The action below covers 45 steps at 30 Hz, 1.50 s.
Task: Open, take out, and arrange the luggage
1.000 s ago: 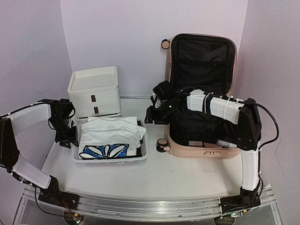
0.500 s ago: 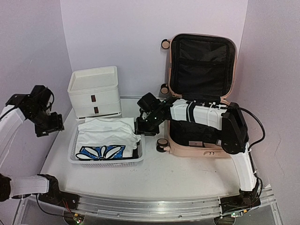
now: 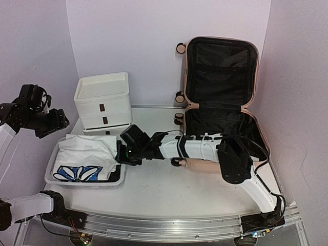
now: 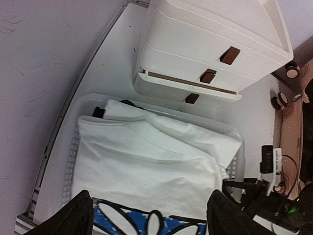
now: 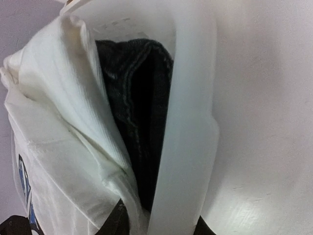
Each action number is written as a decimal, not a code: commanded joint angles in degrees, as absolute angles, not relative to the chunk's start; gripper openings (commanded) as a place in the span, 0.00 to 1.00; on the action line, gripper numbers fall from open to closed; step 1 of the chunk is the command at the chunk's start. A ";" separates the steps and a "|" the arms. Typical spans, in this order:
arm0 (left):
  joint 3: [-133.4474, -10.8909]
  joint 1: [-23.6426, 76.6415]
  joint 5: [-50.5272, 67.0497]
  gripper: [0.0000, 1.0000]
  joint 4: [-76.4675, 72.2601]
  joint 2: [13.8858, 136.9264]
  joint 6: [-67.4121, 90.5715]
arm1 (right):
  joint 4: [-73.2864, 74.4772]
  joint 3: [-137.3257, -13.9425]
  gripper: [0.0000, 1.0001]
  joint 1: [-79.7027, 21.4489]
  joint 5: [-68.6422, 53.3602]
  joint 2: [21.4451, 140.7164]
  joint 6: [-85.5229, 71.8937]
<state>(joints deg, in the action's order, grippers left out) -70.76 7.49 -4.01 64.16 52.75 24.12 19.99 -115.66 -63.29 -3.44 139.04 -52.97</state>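
The luggage, a pale pink suitcase, stands open at the right with its lid upright and black lining showing; its pink edge shows in the left wrist view. My right arm reaches left from it. My right gripper is shut on the right rim of the white basket, with some white cloth caught beside the rim. My left gripper hangs open, high above the basket's left side, holding nothing.
The basket holds a folded white shirt with a blue pattern over dark jeans. A white drawer unit stands just behind it. Purple walls close in on the left, back and right.
The basket has slid left across the table with my right gripper on its right rim. My left gripper let go of the basket's left edge, opened and rose up to the left.
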 commanded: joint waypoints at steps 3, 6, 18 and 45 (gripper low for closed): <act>-71.08 7.30 5.79 0.80 54.90 53.97 19.86 | 11.10 -118.58 0.38 -69.08 -1.43 137.98 -55.55; -74.28 7.33 10.56 0.81 51.75 57.51 17.35 | 10.56 -118.01 0.45 -68.75 -3.31 136.75 -52.71; -98.17 9.23 11.81 0.83 51.65 85.04 4.71 | 24.98 -90.86 0.98 -59.28 -4.23 107.44 -22.70; -144.36 23.65 36.28 0.82 42.71 135.06 19.05 | 26.81 -71.05 0.98 -58.63 8.30 89.85 -20.47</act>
<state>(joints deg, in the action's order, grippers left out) -146.41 21.71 27.14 52.53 132.79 9.47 28.08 -72.23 -58.78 4.80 94.85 -20.40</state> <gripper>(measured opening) 0.826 0.983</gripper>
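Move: From the right hand, whose fingers are on the basket's right rim, the clothes-filled basket's middle lies about 17 cm left, level fore-and-aft and some 4 cm lower. The white drawer box stands about 24 cm ahead and 6 cm left of that hand, the suitcase's near wheel roughly 25 cm to its right, level with it. For the left hand the drawer box lies about 27 cm ahead, 12 cm right, its middle 16 cm below; the basket sits 4 cm ahead, 2 cm right, 24 cm down. Still on the basket's right rim, the right hand drags it back about 6 cm and left some 4, then opens wide, lets go and swings about 25 cm right, rising on the way and sinking partly back, towards the suitcase's near wheel, fingers tipping up some 20 degrees. The left hand, open throughout, reaches about 28 cm forward and 27 right at nearly the same height, turning clockwise, to the right rim of the drawer box's top, against which it pushes rightward. ##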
